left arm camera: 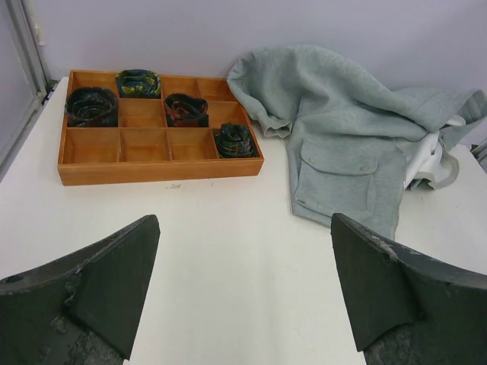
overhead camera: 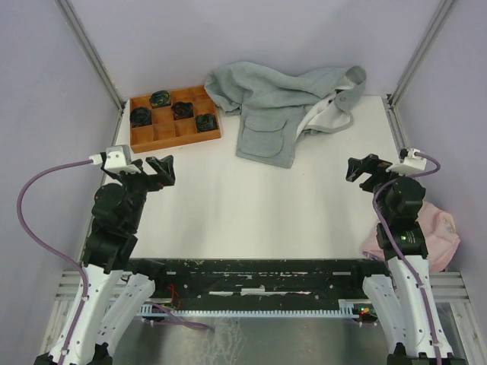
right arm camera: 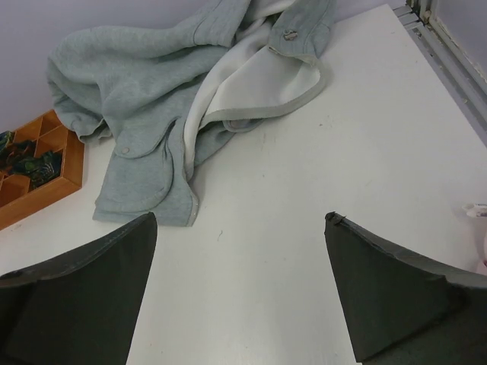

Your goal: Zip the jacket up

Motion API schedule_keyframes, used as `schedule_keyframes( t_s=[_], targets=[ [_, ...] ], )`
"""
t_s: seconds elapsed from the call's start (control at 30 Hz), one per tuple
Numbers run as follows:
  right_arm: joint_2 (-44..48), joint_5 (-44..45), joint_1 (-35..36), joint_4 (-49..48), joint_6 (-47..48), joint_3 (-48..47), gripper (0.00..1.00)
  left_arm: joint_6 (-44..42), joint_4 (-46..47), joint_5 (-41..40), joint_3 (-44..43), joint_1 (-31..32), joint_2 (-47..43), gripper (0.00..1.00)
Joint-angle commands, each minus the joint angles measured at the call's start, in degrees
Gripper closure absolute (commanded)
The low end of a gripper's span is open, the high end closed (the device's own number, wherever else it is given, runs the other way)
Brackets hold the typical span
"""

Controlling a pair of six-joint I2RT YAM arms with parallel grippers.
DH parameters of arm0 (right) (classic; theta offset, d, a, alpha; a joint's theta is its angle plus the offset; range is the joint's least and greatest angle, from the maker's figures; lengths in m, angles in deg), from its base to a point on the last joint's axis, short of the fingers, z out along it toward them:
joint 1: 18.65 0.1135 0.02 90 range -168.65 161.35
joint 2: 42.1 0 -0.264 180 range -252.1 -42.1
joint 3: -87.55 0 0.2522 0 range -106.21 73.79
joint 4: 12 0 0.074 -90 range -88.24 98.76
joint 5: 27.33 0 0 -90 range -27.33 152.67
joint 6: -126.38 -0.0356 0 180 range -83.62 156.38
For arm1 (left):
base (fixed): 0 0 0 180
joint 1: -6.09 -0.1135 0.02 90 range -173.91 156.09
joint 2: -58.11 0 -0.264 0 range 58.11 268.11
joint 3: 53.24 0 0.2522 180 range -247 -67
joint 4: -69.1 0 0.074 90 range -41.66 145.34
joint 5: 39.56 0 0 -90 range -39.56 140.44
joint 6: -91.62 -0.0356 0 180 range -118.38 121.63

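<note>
The light grey fleece jacket [overhead camera: 278,103] lies crumpled at the back middle of the table, its white lining showing on the right side. It also shows in the left wrist view [left arm camera: 342,122] and in the right wrist view [right arm camera: 144,99], where a zipper edge runs along its lower hem. My left gripper [overhead camera: 158,171] is open and empty at the left, well short of the jacket. My right gripper [overhead camera: 364,169] is open and empty at the right, also apart from it. In both wrist views the jaws stand wide apart over bare table.
A wooden compartment tray [overhead camera: 173,119] holding several dark coiled items stands at the back left, touching the jacket's left side. A pale pink cloth [overhead camera: 434,232] lies at the right edge beside the right arm. Metal frame posts rise at the back corners.
</note>
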Motion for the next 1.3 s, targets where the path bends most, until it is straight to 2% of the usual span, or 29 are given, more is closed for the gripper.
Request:
schedule_keyframes(
  t_s=[0.0, 0.33, 0.63, 0.8, 0.87, 1.07, 1.13, 1.27],
  targets=[
    [-0.19, -0.55, -0.29, -3.69, -0.80, -1.70, 0.01, 0.15, 3.17, -0.43, -0.03, -0.19, 0.20, 0.01],
    [-1.79, -0.99, -0.30, -4.94, -1.69, -1.03, 0.01, 1.01, 2.91, -1.48, -0.09, 0.12, 0.22, 0.01],
    [-10.72, -6.31, -0.30, -8.47, -3.58, -2.03, 0.01, 0.76, 3.20, 0.04, 0.05, 0.53, 0.34, 0.01],
    [-21.59, -10.72, -0.23, -9.55, -5.87, -5.76, 0.01, 0.64, 3.35, 0.43, 0.15, 0.68, -0.15, 0.01],
    [-27.14, -15.01, -0.28, -12.58, -8.23, -7.23, 0.01, 0.60, 3.39, 0.66, 0.23, 0.87, -0.20, 0.01],
    [-52.13, -23.73, -0.36, -13.87, -14.06, -21.88, 0.01, 0.34, 3.44, 1.31, 0.49, 1.74, 0.11, 0.01],
    [-58.30, -25.73, -0.35, -17.03, -15.42, -24.87, 0.01, 0.28, 3.52, 1.44, 0.49, 1.98, 0.34, 0.01],
    [-68.01, -23.45, -0.35, -24.88, -19.17, -28.32, 0.01, 0.23, 3.60, 1.80, 0.50, 2.15, 0.95, 0.01]
  ],
)
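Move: The jacket's white-lined open flap, with its zipper edge, lies some 33 cm ahead of the right hand, about 4 cm to its left and 23 cm below. The near hem corner is about 17 cm ahead and 15 cm left, and the pocket about 27 cm ahead and 23 cm left, both near table level. From the left hand, the flap is roughly 36 cm ahead, 54 cm to the right and 29 cm lower. Forward first and foremost, the right hand starts slowly, then speeds up towards the jacket's open flap, reaching about 17 cm out while sinking and veering left. On the way the wrist tips the fingers down and swings them left by some 15–20 degrees, its left side rolling up; the fingers stay wide open and still clear of the cloth. ##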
